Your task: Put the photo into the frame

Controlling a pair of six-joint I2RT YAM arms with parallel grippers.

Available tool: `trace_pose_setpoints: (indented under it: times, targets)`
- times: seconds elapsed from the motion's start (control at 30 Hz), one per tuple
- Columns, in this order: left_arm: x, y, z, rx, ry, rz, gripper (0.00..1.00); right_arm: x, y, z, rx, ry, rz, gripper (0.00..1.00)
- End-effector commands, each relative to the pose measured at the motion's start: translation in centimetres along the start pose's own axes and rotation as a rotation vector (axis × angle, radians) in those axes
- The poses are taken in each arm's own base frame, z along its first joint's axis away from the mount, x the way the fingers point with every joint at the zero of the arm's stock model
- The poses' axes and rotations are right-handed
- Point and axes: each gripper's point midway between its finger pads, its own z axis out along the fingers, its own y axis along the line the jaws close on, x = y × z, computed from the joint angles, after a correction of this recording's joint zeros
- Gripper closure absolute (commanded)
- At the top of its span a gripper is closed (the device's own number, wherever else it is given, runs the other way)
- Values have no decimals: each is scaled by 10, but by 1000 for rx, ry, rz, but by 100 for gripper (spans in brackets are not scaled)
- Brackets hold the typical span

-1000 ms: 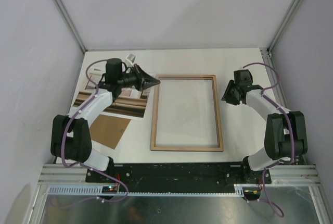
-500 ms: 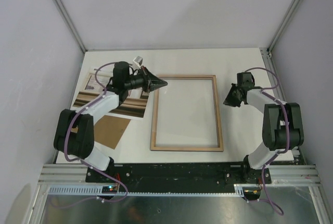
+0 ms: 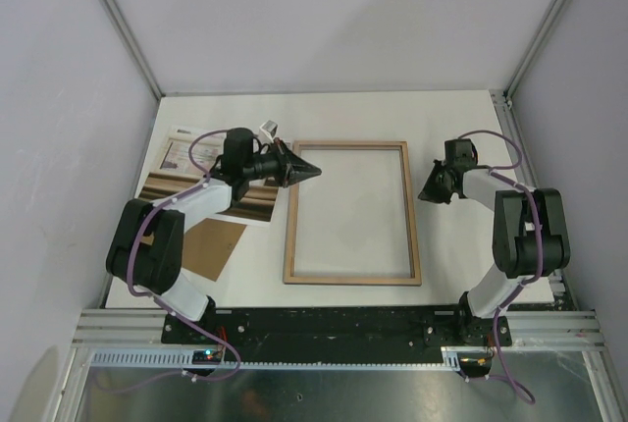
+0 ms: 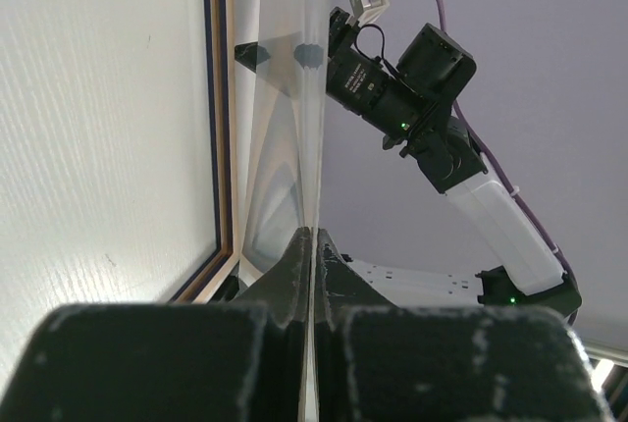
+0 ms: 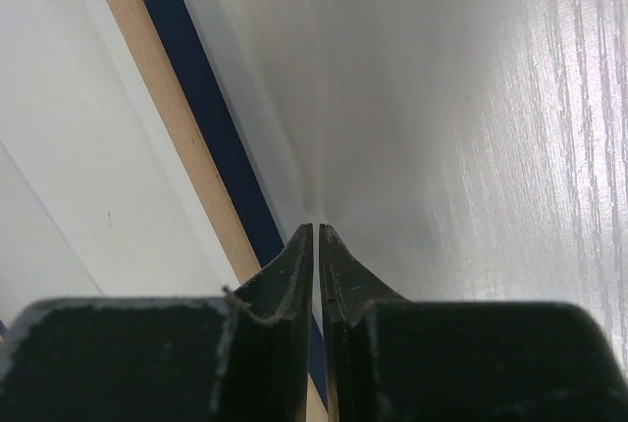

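The frame lies flat in the middle of the table with its light wood back up; its navy edge shows in the left wrist view and the right wrist view. The photo lies picture side up to the frame's left, partly under my left arm. My left gripper, over the frame's upper left corner, is shut on a thin clear pane seen edge-on. My right gripper, at the frame's right edge, has its jaws closed to a slit with nothing seen between them.
A brown cardboard backing board lies on the table below the photo, near my left arm's base. Grey walls with metal rails enclose the table on three sides.
My left gripper has moved right and slightly nearer, over the frame's corner. My right gripper has closed its jaws and come down a little beside the frame's right edge.
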Motion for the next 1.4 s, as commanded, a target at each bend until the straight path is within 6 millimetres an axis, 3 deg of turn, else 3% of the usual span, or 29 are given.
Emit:
trace_pose_setpoints:
  times: [0.0,0.6,1.37]
  targets:
    - [-1,-4,1,32,-9,34,100,-3,2,3,-19,-14,-13,91]
    - [-3,21,9,11,-24,9,100,0,0,6,-13,0,-17,94]
    - [-10,27,21,24,-2,2,100,0,-2,8,-6,2,-21,95]
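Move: The left hand still pinches the clear sheet by its left edge, the sheet reaching off to the right. The frame's middle lies about 9 cm to its right, level fore-and-aft and roughly 18 cm below. On the table, the photo is some 26 cm left and 10 cm ahead, and the brown board about 30 cm left and 8 cm back. From the right hand, low beside the frame's right bar, the frame's middle is about 17 cm left and 3 cm back. Downward, slowly and almost straight, the left hand lowers the sheet's near edge about 5 cm towards the frame, keeping its closed grip and barely tilting, with the fingers still pointing right and a little down. The right hand stays low just outside the frame's right bar, nearly shut; whether it touches the bar or the sheet's far edge can't be seen. ##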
